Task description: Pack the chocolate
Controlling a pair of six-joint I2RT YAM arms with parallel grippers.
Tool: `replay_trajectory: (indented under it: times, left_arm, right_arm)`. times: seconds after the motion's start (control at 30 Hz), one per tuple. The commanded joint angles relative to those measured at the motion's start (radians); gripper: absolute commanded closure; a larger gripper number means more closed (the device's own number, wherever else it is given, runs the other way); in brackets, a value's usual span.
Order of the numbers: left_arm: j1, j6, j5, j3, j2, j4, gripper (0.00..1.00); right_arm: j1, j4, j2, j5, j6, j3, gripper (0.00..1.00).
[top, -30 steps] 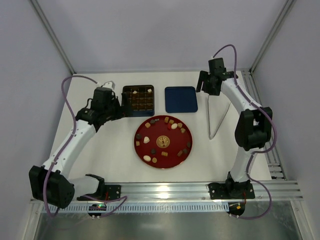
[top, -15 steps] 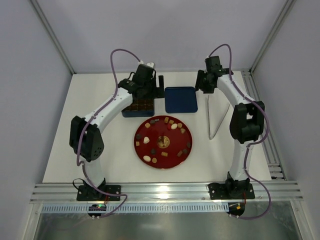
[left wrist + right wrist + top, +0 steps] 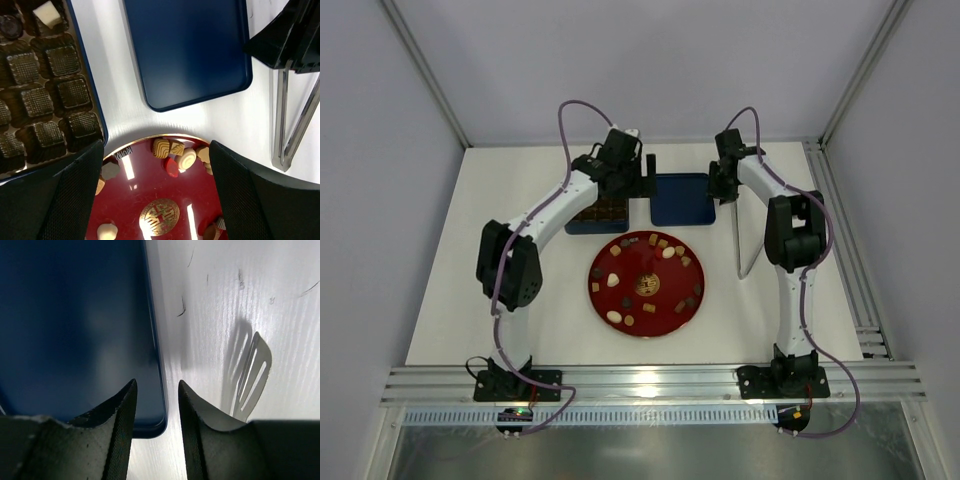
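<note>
Several small pieces of the chocolate [image 3: 663, 250], brown and cream, lie scattered on the red plate [image 3: 665, 283] with a gold emblem; the left wrist view shows a cluster of chocolate [image 3: 175, 150] at the plate's far rim [image 3: 145, 142]. My left gripper [image 3: 642, 172] hangs open and empty between the dark blue grid tin [image 3: 600, 212] and the flat blue lid [image 3: 682, 200]; its fingers [image 3: 65, 200] frame the plate. My right gripper [image 3: 725, 185] is open, its narrow jaws straddling the lid's right edge [image 3: 161, 390].
Metal tongs [image 3: 745, 240] lie right of the lid, and they show as tongs [image 3: 292, 135] in the left wrist view. The tin's brown tray [image 3: 45, 90] holds a cream piece [image 3: 48, 12] in a far cell. My left arm covers part of the tin from above.
My left arm has swung from the table's left side to the back, above the tin and lid. My right gripper has come down at the lid's edge, its jaws narrowing.
</note>
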State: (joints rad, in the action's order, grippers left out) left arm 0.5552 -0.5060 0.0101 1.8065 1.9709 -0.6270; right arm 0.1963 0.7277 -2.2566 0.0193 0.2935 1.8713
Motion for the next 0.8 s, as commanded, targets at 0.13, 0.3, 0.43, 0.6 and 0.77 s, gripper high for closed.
replay_trajectory:
  times: [0.13, 0.3, 0.43, 0.6, 0.77]
  left_arm:
    - [0.005, 0.044, -0.088, 0.062, 0.069, 0.076, 0.16]
    - [0.005, 0.061, -0.134, 0.126, 0.149, 0.107, 0.16]
    - [0.003, 0.07, -0.136, 0.183, 0.212, 0.118, 0.16]
    - [-0.006, 0.058, -0.137, 0.228, 0.272, 0.116, 0.16]
    - [-0.018, 0.057, -0.137, 0.229, 0.293, 0.116, 0.16]
  right_arm:
    - [0.014, -0.01, -0.029, 0.074, -0.027, 0.083, 0.64]
    - [0.014, -0.019, -0.05, 0.067, -0.037, 0.091, 0.69]
    - [0.014, -0.019, -0.07, 0.062, -0.039, 0.101, 0.74]
    - [0.014, -0.024, -0.077, 0.053, -0.045, 0.104, 0.82]
    - [0.014, -0.025, -0.064, 0.048, -0.042, 0.104, 0.96]
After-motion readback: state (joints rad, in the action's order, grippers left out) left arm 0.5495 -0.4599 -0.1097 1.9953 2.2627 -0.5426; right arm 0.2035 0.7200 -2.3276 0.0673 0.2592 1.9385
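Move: The blue lid's middle lies about 4 cm ahead and 9 cm left of my right hand, some 3 cm lower; its right rim already runs between those fingertips. The tongs lie roughly 8 cm back and 8 cm right of that hand. From my left hand, the lid is about 10 cm ahead, 11 cm right and 16 cm below, the chocolate box 8 cm ahead and 14 cm left, and the red plate 15 cm back, straight behind. I close my right fingers from under half open to nearly shut, easing about 1.5 cm forward and then slightly down, until they pinch the blue lid's right rim near its near corner. Meanwhile my left hand, kept wide open, sinks about 7 cm while reaching some 4 cm forward and 4 cm right towards the lid, turning slightly clockwise and not touching it yet. ##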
